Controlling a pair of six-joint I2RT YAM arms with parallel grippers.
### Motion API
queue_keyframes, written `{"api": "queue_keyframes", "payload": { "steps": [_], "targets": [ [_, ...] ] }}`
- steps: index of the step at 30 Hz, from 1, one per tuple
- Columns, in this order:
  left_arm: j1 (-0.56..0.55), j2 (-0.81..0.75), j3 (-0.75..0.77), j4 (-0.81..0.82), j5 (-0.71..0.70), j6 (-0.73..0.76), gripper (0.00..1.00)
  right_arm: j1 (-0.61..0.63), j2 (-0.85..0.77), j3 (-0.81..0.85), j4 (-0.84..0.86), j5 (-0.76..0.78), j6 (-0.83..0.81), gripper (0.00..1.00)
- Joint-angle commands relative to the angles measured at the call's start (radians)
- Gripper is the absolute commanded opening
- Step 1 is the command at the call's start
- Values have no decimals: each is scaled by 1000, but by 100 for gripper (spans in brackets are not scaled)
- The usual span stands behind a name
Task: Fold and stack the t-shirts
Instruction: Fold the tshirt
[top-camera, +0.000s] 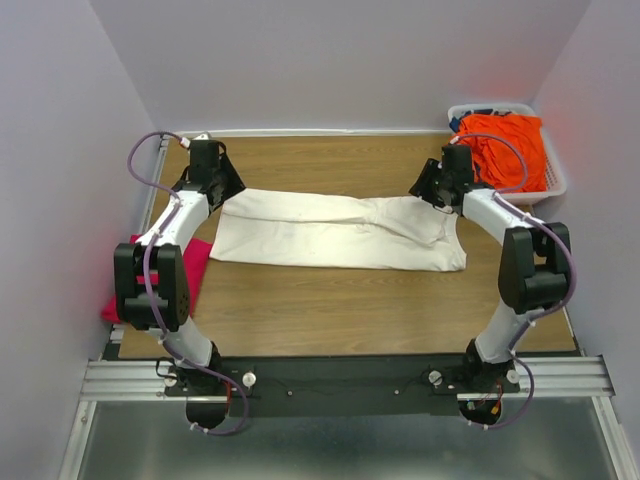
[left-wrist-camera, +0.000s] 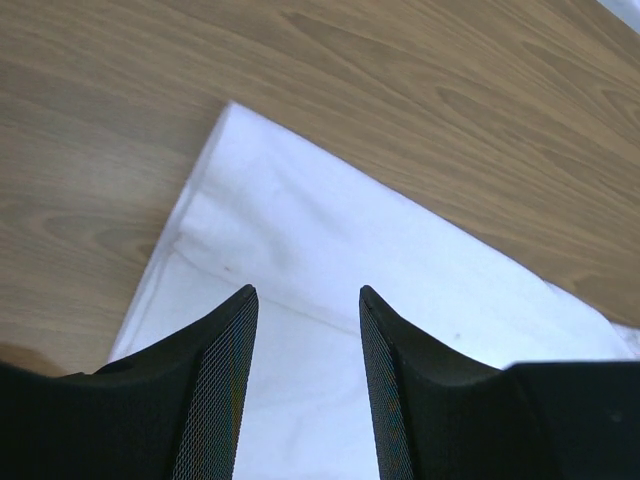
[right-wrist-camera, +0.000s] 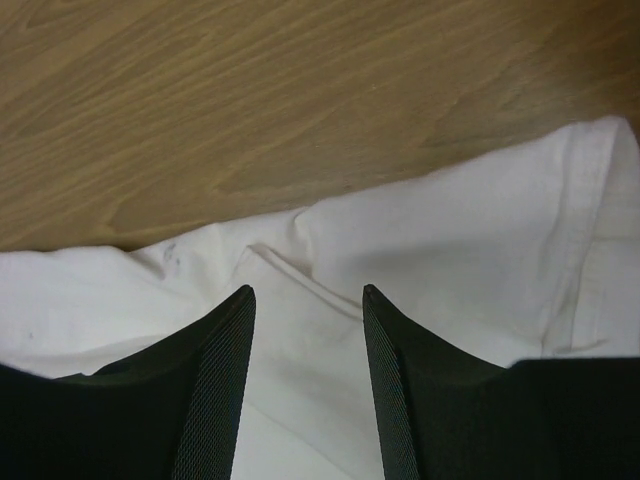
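The cream-white t-shirt (top-camera: 335, 231) lies folded into a long band across the middle of the table. My left gripper (top-camera: 222, 186) hovers over its far left corner, jaws open, and only cloth (left-wrist-camera: 330, 250) shows between them. Over the shirt's far right end, where the folded sleeve (right-wrist-camera: 440, 220) lies, my right gripper (top-camera: 432, 184) is also open and empty. The magenta-pink t-shirt (top-camera: 195, 265) lies at the table's left edge, partly hidden by my left arm. A bright orange t-shirt (top-camera: 505, 148) is heaped in the basket.
A white lattice basket (top-camera: 555, 180) stands at the back right corner. Pale walls close in the table at the back and on both sides. Bare wood (top-camera: 340, 310) runs between the white shirt and the arm bases.
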Motion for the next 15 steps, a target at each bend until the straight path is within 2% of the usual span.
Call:
{"api": "queue_keyframes", "payload": {
  "steps": [1,9,15],
  "targets": [
    [-55,-75,-12,-24,86,77,53,14,106,78,-16,-82,-63,53],
    [-79,-88,-15,-21,141,129,53,85,240,135,-23,-23,-108,53],
    [-79,-77,-29,-10,167,136,53,100,248,109,-26,-17,-114,53]
  ]
}}
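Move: Under and to the left of the right hand lies the raised crease in the folded white t-shirt, about 2 cm farther out, 6 cm left and 8 cm below. From the right hand, the shirt's near right corner is some 10 cm right and 16 cm back, and the basket of orange cloth roughly 21 cm right and 13 cm ahead. The same crease lies about 38 cm right of the left hand, 1 cm ahead and 11 cm lower. Sinking about 7 cm and sliding some 5 cm left, the empty right hand comes down towards the raised crease, fingers staying half open, wrist turning about 10 degrees counter-clockwise and tipping slightly down; whether the tips touch can't be seen. The open left hand draws away from the shirt's far left corner, 5 cm right over the shirt while rising a little, turning clockwise. ##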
